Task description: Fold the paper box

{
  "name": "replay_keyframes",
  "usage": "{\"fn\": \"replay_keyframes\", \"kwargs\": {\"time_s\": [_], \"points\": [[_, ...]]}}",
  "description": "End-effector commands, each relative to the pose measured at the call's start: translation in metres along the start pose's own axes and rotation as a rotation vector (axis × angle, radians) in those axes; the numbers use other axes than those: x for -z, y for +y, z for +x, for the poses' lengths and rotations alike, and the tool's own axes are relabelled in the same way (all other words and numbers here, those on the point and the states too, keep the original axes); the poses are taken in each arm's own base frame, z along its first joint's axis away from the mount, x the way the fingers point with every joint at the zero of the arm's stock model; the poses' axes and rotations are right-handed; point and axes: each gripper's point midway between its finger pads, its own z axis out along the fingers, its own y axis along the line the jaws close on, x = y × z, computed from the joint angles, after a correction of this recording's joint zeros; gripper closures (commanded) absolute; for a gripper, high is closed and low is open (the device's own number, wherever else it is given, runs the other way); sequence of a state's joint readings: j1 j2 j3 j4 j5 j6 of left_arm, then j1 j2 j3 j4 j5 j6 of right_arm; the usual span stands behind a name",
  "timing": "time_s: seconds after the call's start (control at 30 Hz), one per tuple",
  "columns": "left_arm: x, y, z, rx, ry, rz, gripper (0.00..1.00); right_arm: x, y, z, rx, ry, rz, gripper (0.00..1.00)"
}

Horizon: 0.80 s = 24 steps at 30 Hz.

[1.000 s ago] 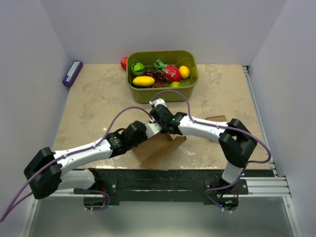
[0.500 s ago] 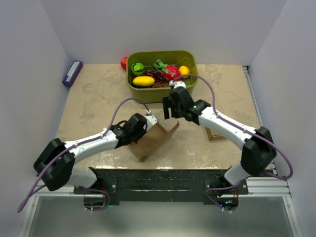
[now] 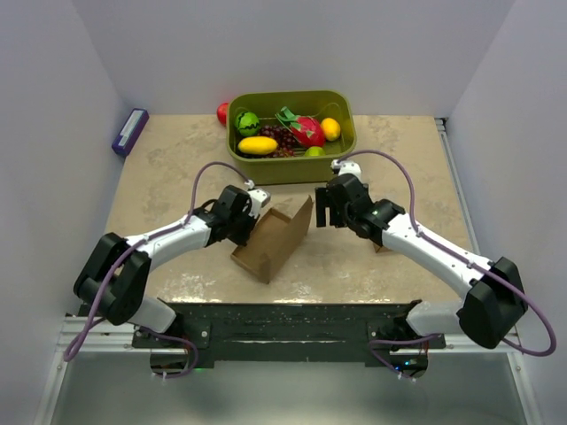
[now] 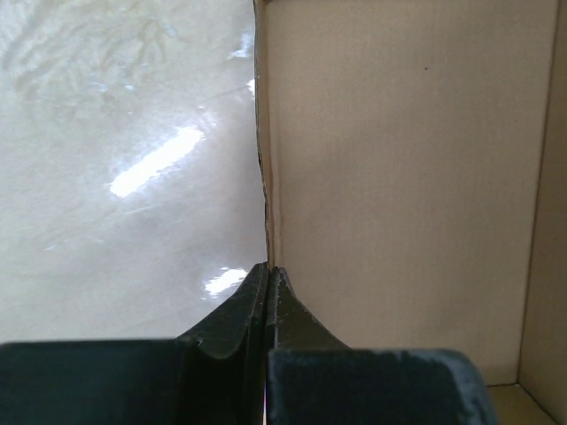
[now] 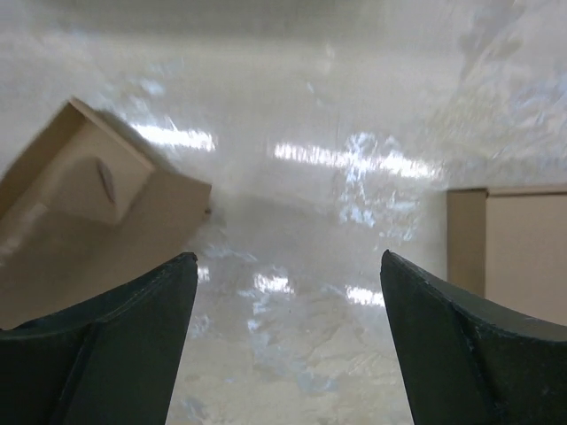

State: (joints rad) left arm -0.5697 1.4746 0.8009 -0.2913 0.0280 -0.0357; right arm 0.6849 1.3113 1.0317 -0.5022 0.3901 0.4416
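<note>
The paper box (image 3: 270,239) is a brown cardboard piece, partly folded, lying mid-table with one flap raised at its far right corner. My left gripper (image 3: 252,211) is shut on the thin edge of its left wall. In the left wrist view the fingertips (image 4: 268,273) pinch that cardboard edge, and the box's inner panel (image 4: 399,177) fills the right side. My right gripper (image 3: 325,211) hangs open just right of the raised flap, apart from it. In the right wrist view its jaws (image 5: 288,266) stand wide over bare table, with the box (image 5: 89,204) off to the left.
A green bin (image 3: 292,173) of toy fruit stands at the back, with a red fruit (image 3: 221,112) behind its left corner. A purple box (image 3: 130,131) lies at the far left. A small cardboard piece (image 5: 509,252) sits right of the right gripper. A black rail (image 3: 283,319) runs along the near edge.
The right gripper has let go of the box, opened wide and drawn back to the right. The left gripper has lowered the box's edge, turning the box.
</note>
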Motion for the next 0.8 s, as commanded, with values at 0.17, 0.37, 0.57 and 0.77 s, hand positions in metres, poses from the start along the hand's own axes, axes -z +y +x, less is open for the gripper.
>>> {"fn": "replay_keyframes", "kwargs": {"time_s": [0.17,0.37,0.57,0.77], "points": [[0.012,-0.051,-0.018,0.176,-0.103,0.264,0.80,-0.023,0.042,0.061,-0.112,0.118,-0.230,0.14],[0.027,-0.070,-0.015,0.292,-0.196,0.356,0.60,-0.040,0.058,0.069,-0.141,0.137,-0.280,0.13],[0.050,-0.080,-0.019,0.337,-0.305,0.409,0.53,-0.057,0.072,0.050,-0.146,0.085,-0.301,0.12],[0.062,-0.093,-0.011,0.340,-0.354,0.445,0.51,-0.077,0.100,0.027,-0.097,0.074,-0.354,0.12]]}}
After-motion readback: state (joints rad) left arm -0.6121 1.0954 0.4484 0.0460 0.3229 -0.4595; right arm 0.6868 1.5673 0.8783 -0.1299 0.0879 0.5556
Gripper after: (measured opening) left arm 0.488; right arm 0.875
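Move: The left gripper, shut on the rim of the paper box's left wall, has the box's middle about 7 cm to its right and 1 cm back, roughly 2 cm lower; the upright flap is some 11 cm to its right, level fore and aft. From the right gripper, high and open, that flap is about 11 cm left, 3 cm back and 10 cm down. The small carton is some 13 cm to the right gripper's right, level with it; the green basket's middle is about 20 cm ahead and 10 cm left. Draw the left gripper back about 7 cm and to the right some 5 cm, bringing the box's pinched wall along, then open to about half, let go and rise about 4 cm, rolling the left side down some 30 degrees. Meanwhile drop the wide-open right gripper about 10 cm, first easing back, then sweeping left and a little forward up close to the upright flap. ##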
